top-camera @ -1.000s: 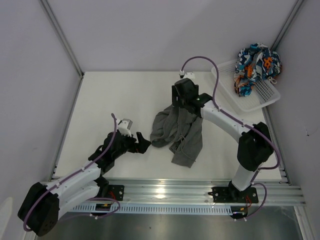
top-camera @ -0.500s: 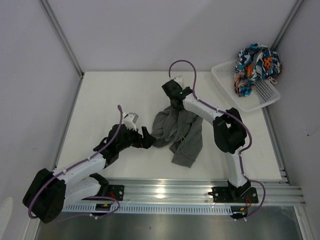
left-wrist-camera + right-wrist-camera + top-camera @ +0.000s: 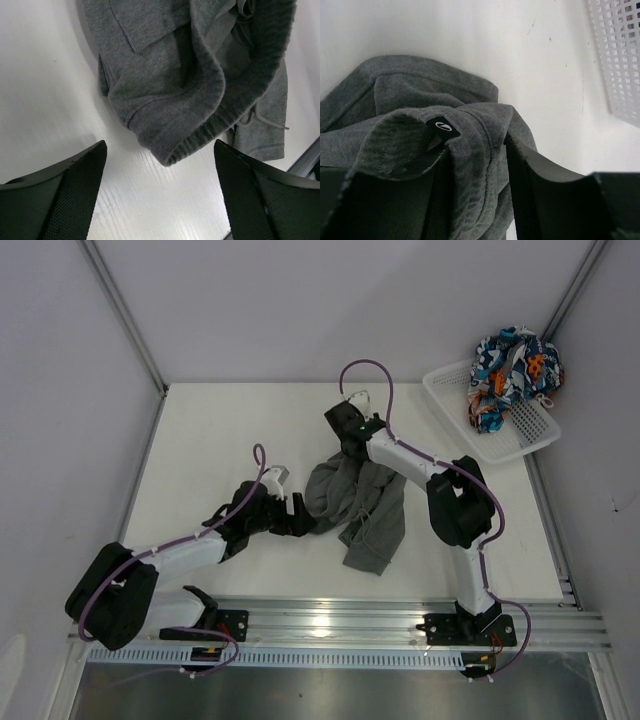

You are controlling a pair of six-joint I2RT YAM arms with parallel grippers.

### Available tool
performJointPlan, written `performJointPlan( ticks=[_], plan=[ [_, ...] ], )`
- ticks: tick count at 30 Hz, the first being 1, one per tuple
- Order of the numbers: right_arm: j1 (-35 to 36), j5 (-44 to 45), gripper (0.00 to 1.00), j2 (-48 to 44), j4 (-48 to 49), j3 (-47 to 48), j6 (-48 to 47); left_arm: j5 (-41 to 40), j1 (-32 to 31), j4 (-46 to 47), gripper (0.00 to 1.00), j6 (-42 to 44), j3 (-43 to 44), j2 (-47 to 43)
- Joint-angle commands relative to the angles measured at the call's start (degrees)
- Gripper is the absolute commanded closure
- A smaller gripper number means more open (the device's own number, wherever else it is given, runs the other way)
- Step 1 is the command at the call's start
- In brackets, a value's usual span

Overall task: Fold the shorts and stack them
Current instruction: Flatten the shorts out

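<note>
The dark grey shorts (image 3: 362,508) lie crumpled mid-table. My right gripper (image 3: 348,447) is at their far edge, shut on a bunched fold of the waistband (image 3: 475,150) beside a black label (image 3: 442,127). My left gripper (image 3: 303,521) is open and empty at the shorts' left edge. In the left wrist view its fingertips (image 3: 70,185) stand wide apart over bare table, with the ribbed grey hem (image 3: 190,140) just ahead of them. The patterned shorts (image 3: 515,364) sit heaped in the white mesh basket (image 3: 505,445) at the far right.
The basket's mesh wall (image 3: 620,45) is to the right of my right gripper. Grey walls enclose the white table (image 3: 220,440) on the left, back and right. A metal rail (image 3: 350,620) runs along the near edge.
My left gripper has moved right, up to the grey shorts' left edge. My right wrist shifted left and down to the waistband.
</note>
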Motion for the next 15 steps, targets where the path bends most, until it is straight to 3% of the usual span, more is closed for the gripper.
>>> performJointPlan(
  ticks=[1, 5, 6, 8, 11, 14, 15],
  plan=[
    [-0.1, 2.5, 0.56, -3.4, 2.2, 0.1, -1.4, -1.4, -0.3, -0.3, 0.12, 0.8, 3.7, 2.4],
    [-0.1, 3.0, 0.57, -3.4, 2.7, 0.0, -2.1, -2.1, -0.4, -0.9, 0.30, 1.2, 5.8, 6.0],
    [-0.1, 3.1, 0.57, -3.2, 2.9, 0.0, -2.3, -2.4, -0.6, -1.6, 0.41, 1.5, 6.1, 7.9],
    [-0.1, 2.7, 0.56, -3.0, 3.7, 0.1, -3.6, -2.8, -0.9, -3.5, 0.52, 2.0, 8.7, 9.9],
    [-0.3, 1.1, 0.56, -1.7, 3.9, 1.4, -5.9, -4.1, -1.7, -5.3, 0.82, 2.7, 10.7, 13.1],
    [-0.6, 0.5, 0.56, 0.2, 3.1, 3.6, -7.4, -4.2, -1.9, -6.0, 1.00, 3.1, 11.4, 14.4],
    [-0.7, 0.6, 0.57, 0.6, 2.8, 4.2, -7.3, -4.5, -1.9, -6.1, 1.00, 3.1, 11.2, 14.0]
  ],
)
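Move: The shorts' near-left corner lies about 3 cm ahead of the left hand, 1 cm to its right and 3 cm below, between the open fingers. From that hand, the near trouser leg lies some 15 cm to the right and 5 cm back, and the far edge pinched by the right hand about 12 cm right and 15 cm ahead. From the right hand the corner is roughly 17 cm back, 10 cm left and 6 cm lower. The near-left corner of the shorts gets pinched: the left hand sinks about 3 cm while easing some 2 cm forward and a little right onto it, its fingers tipping about 10 degrees steeper and closing from wide open to nearly shut on the cloth. The far edge stays held in the right hand, which creeps up and forward about a centimetre. ##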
